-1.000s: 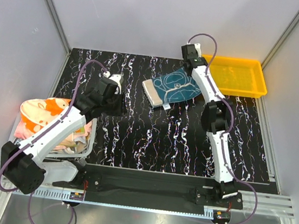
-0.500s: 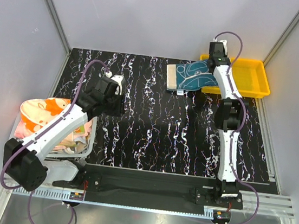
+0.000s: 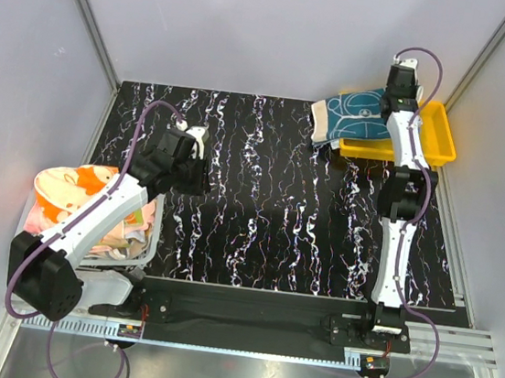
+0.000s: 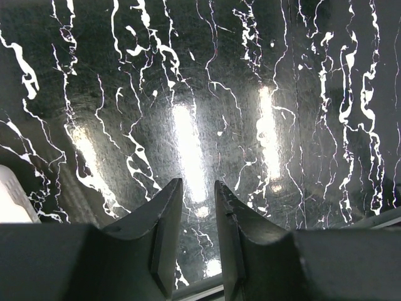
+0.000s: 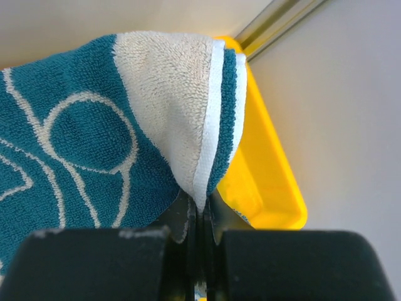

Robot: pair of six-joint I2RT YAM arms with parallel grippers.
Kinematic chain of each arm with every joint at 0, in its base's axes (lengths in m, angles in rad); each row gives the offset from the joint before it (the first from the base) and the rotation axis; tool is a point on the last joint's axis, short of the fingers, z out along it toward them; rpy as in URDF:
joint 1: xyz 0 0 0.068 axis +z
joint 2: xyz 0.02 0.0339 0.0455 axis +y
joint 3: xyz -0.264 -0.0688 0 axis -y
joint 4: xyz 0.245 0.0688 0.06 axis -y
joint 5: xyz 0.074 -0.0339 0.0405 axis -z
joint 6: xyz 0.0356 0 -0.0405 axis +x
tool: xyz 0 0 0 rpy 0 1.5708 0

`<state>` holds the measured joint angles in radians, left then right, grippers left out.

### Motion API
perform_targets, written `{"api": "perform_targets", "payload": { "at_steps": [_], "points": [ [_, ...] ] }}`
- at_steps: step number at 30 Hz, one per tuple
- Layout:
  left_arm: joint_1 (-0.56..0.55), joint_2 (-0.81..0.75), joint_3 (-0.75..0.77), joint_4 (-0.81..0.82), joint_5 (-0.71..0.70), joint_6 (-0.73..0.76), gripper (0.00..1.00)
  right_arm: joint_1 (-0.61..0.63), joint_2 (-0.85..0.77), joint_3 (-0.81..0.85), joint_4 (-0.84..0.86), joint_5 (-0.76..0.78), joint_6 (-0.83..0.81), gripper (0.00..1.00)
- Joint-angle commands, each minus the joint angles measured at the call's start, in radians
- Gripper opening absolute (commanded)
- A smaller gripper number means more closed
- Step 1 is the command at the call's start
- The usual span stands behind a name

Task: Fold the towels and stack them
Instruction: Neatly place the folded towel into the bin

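A folded teal towel [image 3: 353,117] with a cream border hangs from my right gripper [image 3: 394,100] at the back right, its right part over the yellow tray [image 3: 428,144]. In the right wrist view that gripper [image 5: 199,210] is shut on the towel's [image 5: 81,138] cream-edged fold, with the tray [image 5: 266,169] just behind. Several other towels [image 3: 77,191], orange-and-cream and pink, lie heaped in the white mesh basket [image 3: 141,251] at the left. My left gripper [image 3: 183,173] hovers over the bare black tabletop. Its jaws [image 4: 197,183] stand narrowly open with nothing between them.
The black marbled tabletop [image 3: 268,209] stretches between the basket and the tray. Grey walls with metal corner rails close in the back and both sides. A white edge [image 4: 12,200] shows at the left of the left wrist view.
My right arm has carried the teal towel from the table's middle back and to the right, up to the yellow tray. The left arm has hardly moved.
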<state>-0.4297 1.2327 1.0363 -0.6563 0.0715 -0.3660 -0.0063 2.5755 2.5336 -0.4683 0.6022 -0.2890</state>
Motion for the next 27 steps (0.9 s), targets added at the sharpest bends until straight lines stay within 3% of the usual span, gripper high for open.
{"api": "perform_targets", "payload": {
  "at_steps": [1, 6, 14, 17, 19, 21, 22, 24, 27],
  "points": [
    [0.008, -0.007, -0.007, 0.047, 0.047, 0.01, 0.32, -0.044, 0.009, 0.05, 0.115, -0.011, -0.065, 0.0],
    [0.012, -0.01, -0.012, 0.052, 0.057, 0.01, 0.32, -0.075, 0.028, -0.003, 0.207, -0.013, -0.153, 0.0],
    [0.016, 0.002, -0.013, 0.058, 0.073, 0.009, 0.32, -0.119, 0.034, -0.013, 0.217, -0.091, -0.148, 0.0],
    [0.017, 0.004, -0.016, 0.058, 0.077, 0.009, 0.32, -0.123, 0.037, -0.018, 0.209, -0.104, -0.138, 0.06],
    [0.017, 0.002, -0.018, 0.058, 0.076, 0.01, 0.32, -0.124, 0.04, -0.022, 0.194, -0.119, -0.128, 0.17],
    [0.016, 0.001, -0.018, 0.057, 0.07, 0.01, 0.32, -0.124, 0.041, -0.019, 0.183, -0.119, -0.108, 0.4],
    [0.016, 0.001, -0.018, 0.057, 0.067, 0.01, 0.33, -0.124, 0.038, -0.015, 0.177, -0.114, -0.098, 0.68],
    [0.016, 0.001, -0.019, 0.057, 0.057, 0.01, 0.33, -0.124, 0.026, -0.012, 0.157, -0.11, -0.062, 0.98],
    [0.017, -0.002, -0.015, 0.055, 0.05, 0.012, 0.34, -0.123, 0.0, 0.046, 0.077, -0.114, 0.002, 1.0]
  ]
}}
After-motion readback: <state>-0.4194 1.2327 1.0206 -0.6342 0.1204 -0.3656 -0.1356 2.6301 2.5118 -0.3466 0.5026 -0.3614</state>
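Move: Over the yellow bin, the right hand still pinches the right end of the folded towel; the bin's middle lies about 4 cm to its left, 2 cm back and 12 cm below. The bin's right rim is some 16 cm to the right and 2 cm back. The towel's free end overhangs the bin's left rim, roughly 27 cm left and 3 cm back. From the left hand, the bin's middle is about 35 cm ahead and 58 cm right. Drawing the towel's pinched end rightward, the right hand travels about 8 cm towards the bin's right rim and sinks some 2.5 cm in the later part, the wrist hardly turning. As the sideways travel dies out, the fingers start to part, then spread wide and let go of the towel's end above the bin. ##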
